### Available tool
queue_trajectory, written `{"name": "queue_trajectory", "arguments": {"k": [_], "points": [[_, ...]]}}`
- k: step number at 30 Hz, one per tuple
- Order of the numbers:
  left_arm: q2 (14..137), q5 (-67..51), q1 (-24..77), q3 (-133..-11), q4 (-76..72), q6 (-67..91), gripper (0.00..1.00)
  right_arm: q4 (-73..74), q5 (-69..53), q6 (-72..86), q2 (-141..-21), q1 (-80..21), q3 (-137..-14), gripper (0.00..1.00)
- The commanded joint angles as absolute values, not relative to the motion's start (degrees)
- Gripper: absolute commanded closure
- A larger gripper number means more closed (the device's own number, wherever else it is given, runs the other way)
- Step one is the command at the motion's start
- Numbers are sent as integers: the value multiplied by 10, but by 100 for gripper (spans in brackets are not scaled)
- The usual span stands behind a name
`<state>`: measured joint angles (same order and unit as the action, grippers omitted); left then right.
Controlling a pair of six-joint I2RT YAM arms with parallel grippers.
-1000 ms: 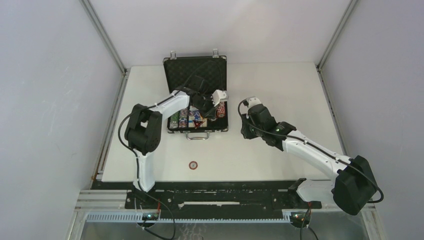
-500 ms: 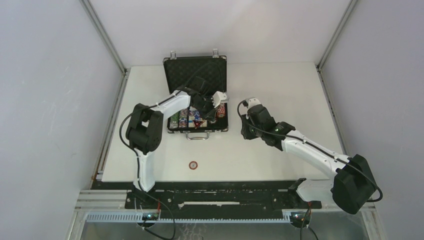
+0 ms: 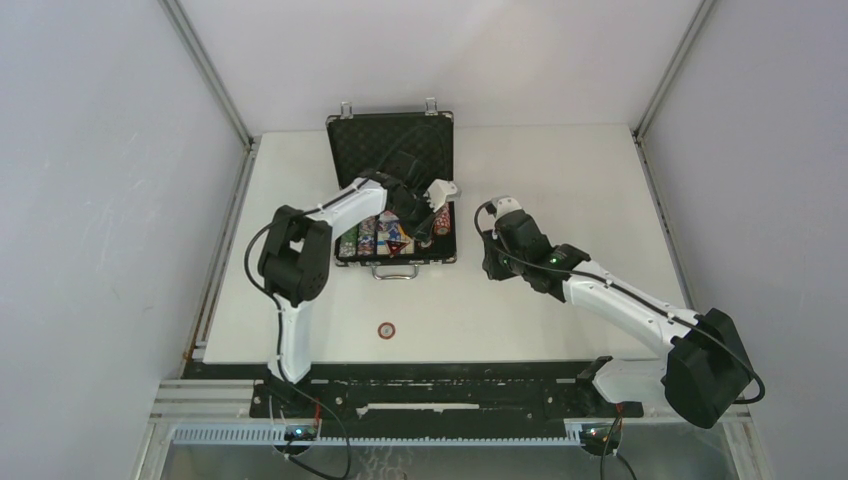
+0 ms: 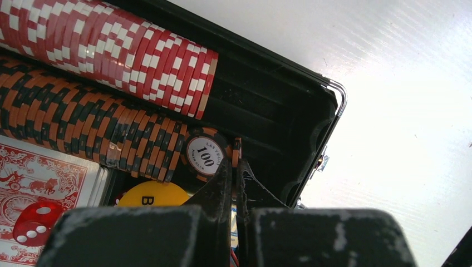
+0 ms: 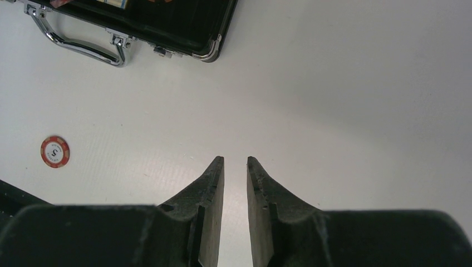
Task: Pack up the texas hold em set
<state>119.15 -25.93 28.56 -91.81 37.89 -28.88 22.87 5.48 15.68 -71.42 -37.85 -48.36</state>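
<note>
The black case (image 3: pixel 392 148) lies open at the table's far middle, lid up. In the left wrist view its tray holds a row of red-and-white chips (image 4: pixel 111 50), a row of orange-and-black chips (image 4: pixel 83 128) ending in a "100" chip (image 4: pixel 206 157), a yellow dealer button (image 4: pixel 153 194), a red die (image 4: pixel 33 222) and a red card deck (image 4: pixel 50 172). My left gripper (image 4: pixel 235 164) is inside the tray, shut on an orange-and-black chip (image 4: pixel 237 149) held edge-on beside the "100" chip. My right gripper (image 5: pixel 235 161) hovers over bare table, nearly shut and holding nothing.
One red chip (image 3: pixel 386 329) lies alone on the white table near the front, also in the right wrist view as a red chip (image 5: pixel 55 151). The case's metal handle (image 5: pixel 78 47) faces the arms. Grey walls and aluminium posts enclose the table.
The left arm has shifted slightly over the case, its elbow moving a little right. The right arm has stayed where it was.
</note>
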Motion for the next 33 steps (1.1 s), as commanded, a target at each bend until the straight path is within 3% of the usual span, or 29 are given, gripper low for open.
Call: {"name": "queue_trajectory", "arguments": {"k": [1, 13, 17, 19, 22, 33], "points": [[1220, -155, 274, -969, 307, -282, 100, 209, 57, 148, -709, -371, -483, 71], [1227, -136, 262, -985, 298, -270, 97, 204, 51, 150, -717, -370, -483, 71], [1224, -142, 262, -983, 300, -273, 89, 203, 50, 151, -719, -370, -483, 71], [1223, -144, 262, -981, 301, -273, 74, 204, 51, 152, -718, -370, -483, 71], [1223, -147, 263, -979, 303, -273, 63, 205, 51, 152, -718, -370, -483, 71], [1178, -163, 269, -956, 289, -267, 58, 199, 43, 154, -722, -371, -479, 72]]}}
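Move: The black-and-orange 100 chip leans in its trough about 3 cm ahead of the left fingertips and roughly 1 cm lower; the shut tips have another orange chip on edge. The orange row's near end is some 5 cm ahead and 1 cm left of the hand, the red row's end 4 cm ahead and 5 cm right, the yellow button 5 cm ahead and 5 cm left. From the idle right hand the 100 chip lies about 12 cm ahead and 16 cm left, 8 cm lower. The orange chip on edge, pinched in the left fingertips, is pushed forward about 3 cm along the trough, against the 100 chip and towards the end of the orange row. The fingers then open to nearly half, the hand going another 1.5 cm forward and 1 cm left before it halts; altogether the wrist turns some 10 degrees, mostly counter-clockwise and swinging the tips forward. ##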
